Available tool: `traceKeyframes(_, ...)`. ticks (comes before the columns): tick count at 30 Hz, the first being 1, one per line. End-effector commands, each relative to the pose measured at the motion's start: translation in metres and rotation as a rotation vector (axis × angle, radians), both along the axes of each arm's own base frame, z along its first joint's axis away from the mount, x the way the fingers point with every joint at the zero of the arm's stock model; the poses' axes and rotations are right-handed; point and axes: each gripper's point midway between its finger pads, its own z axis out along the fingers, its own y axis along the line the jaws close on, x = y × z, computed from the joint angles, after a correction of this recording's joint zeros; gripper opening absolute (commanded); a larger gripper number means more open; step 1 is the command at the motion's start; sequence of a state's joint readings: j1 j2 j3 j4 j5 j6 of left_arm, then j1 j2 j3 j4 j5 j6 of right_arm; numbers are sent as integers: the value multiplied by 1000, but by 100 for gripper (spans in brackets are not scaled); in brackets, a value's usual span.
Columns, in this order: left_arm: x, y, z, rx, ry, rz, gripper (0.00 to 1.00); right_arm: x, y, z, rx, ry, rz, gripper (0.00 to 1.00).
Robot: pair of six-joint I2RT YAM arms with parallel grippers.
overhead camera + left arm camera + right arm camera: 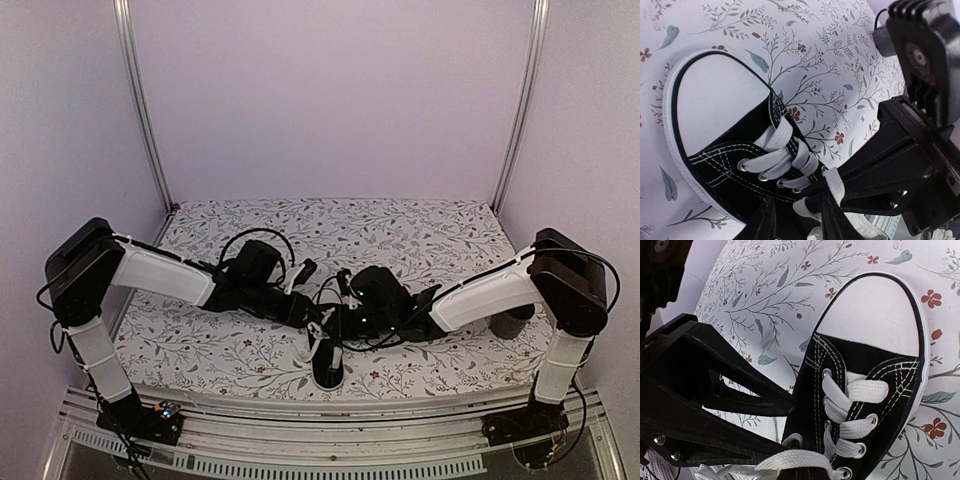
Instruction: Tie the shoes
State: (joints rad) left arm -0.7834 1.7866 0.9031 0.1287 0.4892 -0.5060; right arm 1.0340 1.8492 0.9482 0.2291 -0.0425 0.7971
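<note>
The shoe (327, 368), a black low-top sneaker with a white toe cap (715, 100) and white laces (850, 405), lies near the table's front edge with its toe toward the arm bases. Both grippers meet over its lace end. My left gripper (797, 225) is just above the tongue, fingers (761, 225) apart, and a lace loop (802, 207) rests against the inner side of one finger without being pinched. My right gripper (807, 474) is shut, with a lace strand (795, 462) running across its tip. In the left wrist view that strand (836, 186) bends round the right gripper's fingertip.
A dark grey mug (515, 322) stands at the right, behind the right arm. The floral tablecloth (400, 230) covers the table, with pale walls on three sides. The two arms (165, 275) reach inward and crowd the space above the shoe.
</note>
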Motion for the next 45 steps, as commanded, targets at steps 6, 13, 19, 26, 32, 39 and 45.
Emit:
traceKeyframes(6,-12,-1,-12,-58,76,-17,31,-4,-4,6,31,-10,-8,2)
traceKeyframes(13,-18,-4,-6,-114,108,-23,31,-8,-2,16,133,-39,9,2)
traceKeyframes(19,-21,-4,-3,-131,118,-31,31,-11,1,23,193,-58,29,2)
traceKeyframes(26,-22,-3,-3,-136,117,-29,11,-13,1,20,193,-48,36,2)
traceKeyframes(32,-22,-1,-3,-133,114,-18,0,-15,-1,18,189,-41,35,2)
traceKeyframes(39,-19,3,-2,-123,91,7,0,-16,-7,15,170,-29,21,2)
traceKeyframes(45,-14,8,4,-120,53,38,0,-20,-16,14,138,-22,17,7)
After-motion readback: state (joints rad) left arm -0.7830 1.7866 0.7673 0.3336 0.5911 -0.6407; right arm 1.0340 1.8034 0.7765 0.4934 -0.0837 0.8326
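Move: The white lace to pinch hangs beside the right gripper's tips, about 2 cm back from the left hand, 1 cm to its right and 1 cm lower; the right fingertips holding the loop are some 2 cm back and 2 cm right. The shoe's laced rows lie about 2 cm ahead, 3 cm right and 3 cm below, and the toe cap some 8 cm ahead, 3 cm right and 4 cm below. From the right hand that lace is about 1 cm to the left and 1 cm down. Draw the partly open left gripper back about 2.5 cm and slightly down towards the lace at the right gripper's tips, tilting it some 10 degrees so the fingertips lift, then shut its fingers on the strand and start easing left. Keep the right fingers shut on their lace while that hand backs off about 1.5 cm, rising slightly and tipping its fingertips up. ##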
